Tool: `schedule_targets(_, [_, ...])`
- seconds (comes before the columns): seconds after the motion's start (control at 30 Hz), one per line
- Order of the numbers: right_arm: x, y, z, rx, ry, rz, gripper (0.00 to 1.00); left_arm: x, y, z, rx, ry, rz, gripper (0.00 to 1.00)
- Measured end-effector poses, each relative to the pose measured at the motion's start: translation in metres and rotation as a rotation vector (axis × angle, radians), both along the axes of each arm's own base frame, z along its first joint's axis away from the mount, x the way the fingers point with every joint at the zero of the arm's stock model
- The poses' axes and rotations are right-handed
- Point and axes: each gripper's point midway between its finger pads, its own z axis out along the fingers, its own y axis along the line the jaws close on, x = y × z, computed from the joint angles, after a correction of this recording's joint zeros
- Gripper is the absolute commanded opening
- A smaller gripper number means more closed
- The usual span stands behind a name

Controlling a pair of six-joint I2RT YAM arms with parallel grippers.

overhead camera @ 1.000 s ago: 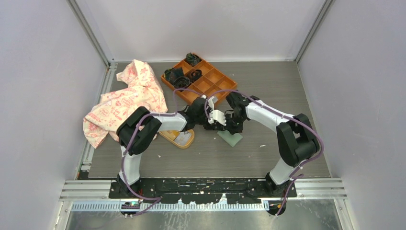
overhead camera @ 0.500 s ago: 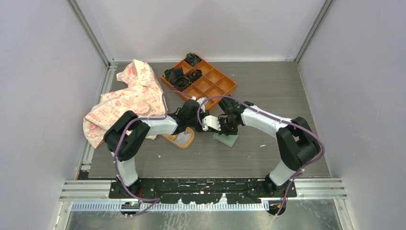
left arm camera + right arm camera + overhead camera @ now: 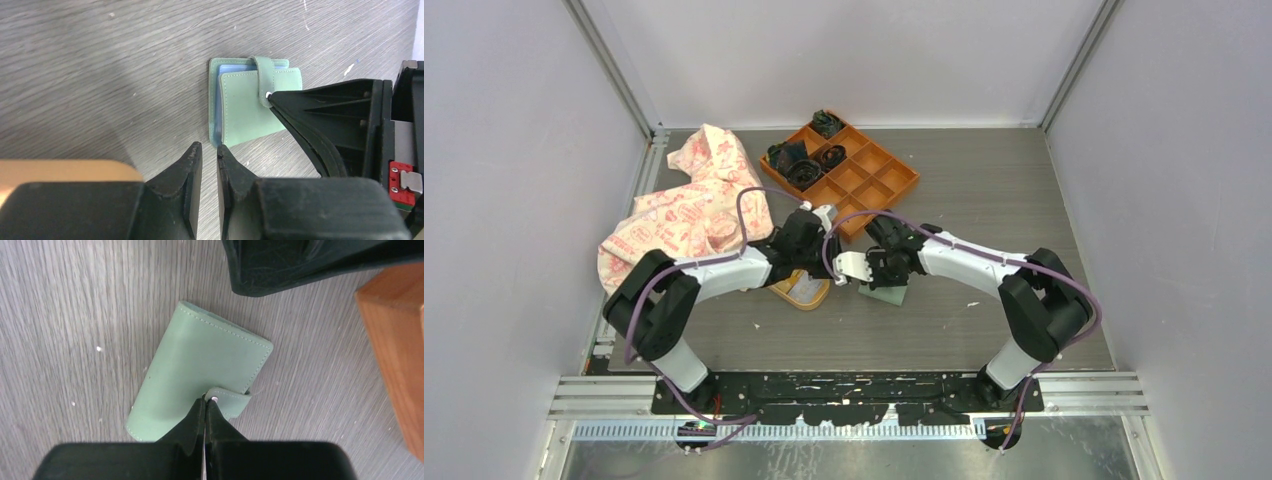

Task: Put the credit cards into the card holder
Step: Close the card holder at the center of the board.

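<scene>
The sage-green card holder (image 3: pixel 885 294) lies folded on the table, its tab (image 3: pixel 263 75) wrapped over the top flap and blue lining showing at one edge. My right gripper (image 3: pixel 205 403) is shut, and its tips press down on the tab by the snap stud (image 3: pixel 214 399). My left gripper (image 3: pixel 209 150) hovers just off the holder's near-left corner, jaws a narrow gap apart with nothing between them. In the top view the left gripper (image 3: pixel 821 264) sits over the yellow oval dish (image 3: pixel 776 284). A pale flat piece (image 3: pixel 804 289), possibly one of the credit cards, lies in the dish.
An orange compartment tray (image 3: pixel 894 185) holding dark items stands behind the arms; its edge (image 3: pixel 395 345) shows in the right wrist view. A pink-patterned cloth (image 3: pixel 689 210) is heaped at the left. The two arms nearly meet over the card holder.
Both arms have swung left. The card holder has slid slightly left under the right gripper. The left jaws have parted a little.
</scene>
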Motion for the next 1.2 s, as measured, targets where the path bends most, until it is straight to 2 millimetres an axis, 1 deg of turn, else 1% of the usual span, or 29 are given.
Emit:
schedule_targets(0.1, [0.001, 0.010, 0.000, 0.017, -0.016, 0.019, 0.01, -0.003, 0.012, 0.002, 0.023, -0.010, 0.012, 0.19])
schedule_targets(0.17, [0.001, 0.010, -0.001, 0.001, -0.023, 0.028, 0.01, -0.002, 0.018, 0.006, 0.028, -0.017, 0.018, 0.19])
schedule_targets(0.3, [0.001, 0.005, -0.001, -0.008, -0.013, 0.023, 0.01, 0.010, 0.025, 0.039, -0.012, -0.099, 0.031, 0.19])
schedule_targets(0.37, [0.001, 0.002, -0.002, -0.010, 0.006, 0.013, 0.01, 0.013, 0.023, 0.047, -0.024, -0.119, 0.016, 0.19])
schedule_targets(0.47, [0.000, 0.000, -0.003, -0.014, 0.021, 0.008, 0.01, 0.011, 0.020, 0.043, -0.023, -0.107, -0.009, 0.19])
schedule_targets(0.57, [0.000, 0.000, -0.003, -0.021, 0.030, 0.007, 0.01, 0.008, 0.023, 0.036, -0.002, -0.087, -0.015, 0.20])
schedule_targets(0.63, [0.000, 0.000, -0.003, -0.023, 0.037, 0.007, 0.01, 0.007, 0.025, 0.034, 0.015, -0.091, -0.018, 0.20])
schedule_targets(0.77, [0.000, 0.001, -0.002, -0.024, 0.052, 0.002, 0.01, 0.006, 0.037, 0.030, 0.071, -0.094, -0.005, 0.20])
schedule_targets(0.9, [0.000, 0.001, -0.002, -0.030, 0.063, -0.001, 0.01, 0.008, 0.051, 0.036, 0.113, -0.119, 0.022, 0.20])
schedule_targets(1.1, [0.000, 0.001, -0.002, -0.045, 0.081, -0.002, 0.01, 0.015, 0.078, 0.049, 0.154, -0.160, 0.090, 0.20])
schedule_targets(1.2, [0.001, 0.001, -0.002, -0.059, 0.100, -0.002, 0.02, 0.015, 0.088, 0.055, 0.167, -0.175, 0.111, 0.20])
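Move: The left hand, clear of the card holder, has the holder's middle some 10 cm to its right, 1 cm back and 4 cm below. The right hand's closed tips are already on the strap by the snap, the holder's middle about 1 cm back, 1 cm left and 1 cm below. The yellow tray lies roughly 18 cm left of the holder and 1 cm farther out; the orange organizer's middle is about 22 cm ahead of the holder and 8 cm left. Leftward and up, the left hand draws away from the card holder, about 9 cm across and 5 cm higher, dipping slightly midway and tilting some 15 degrees, fingers nearly shut. The right hand goes about 1 cm left, comes straight back, then stays, its shut fingertips still on the strap by the snap while the wrist tilts about 5 degrees. ##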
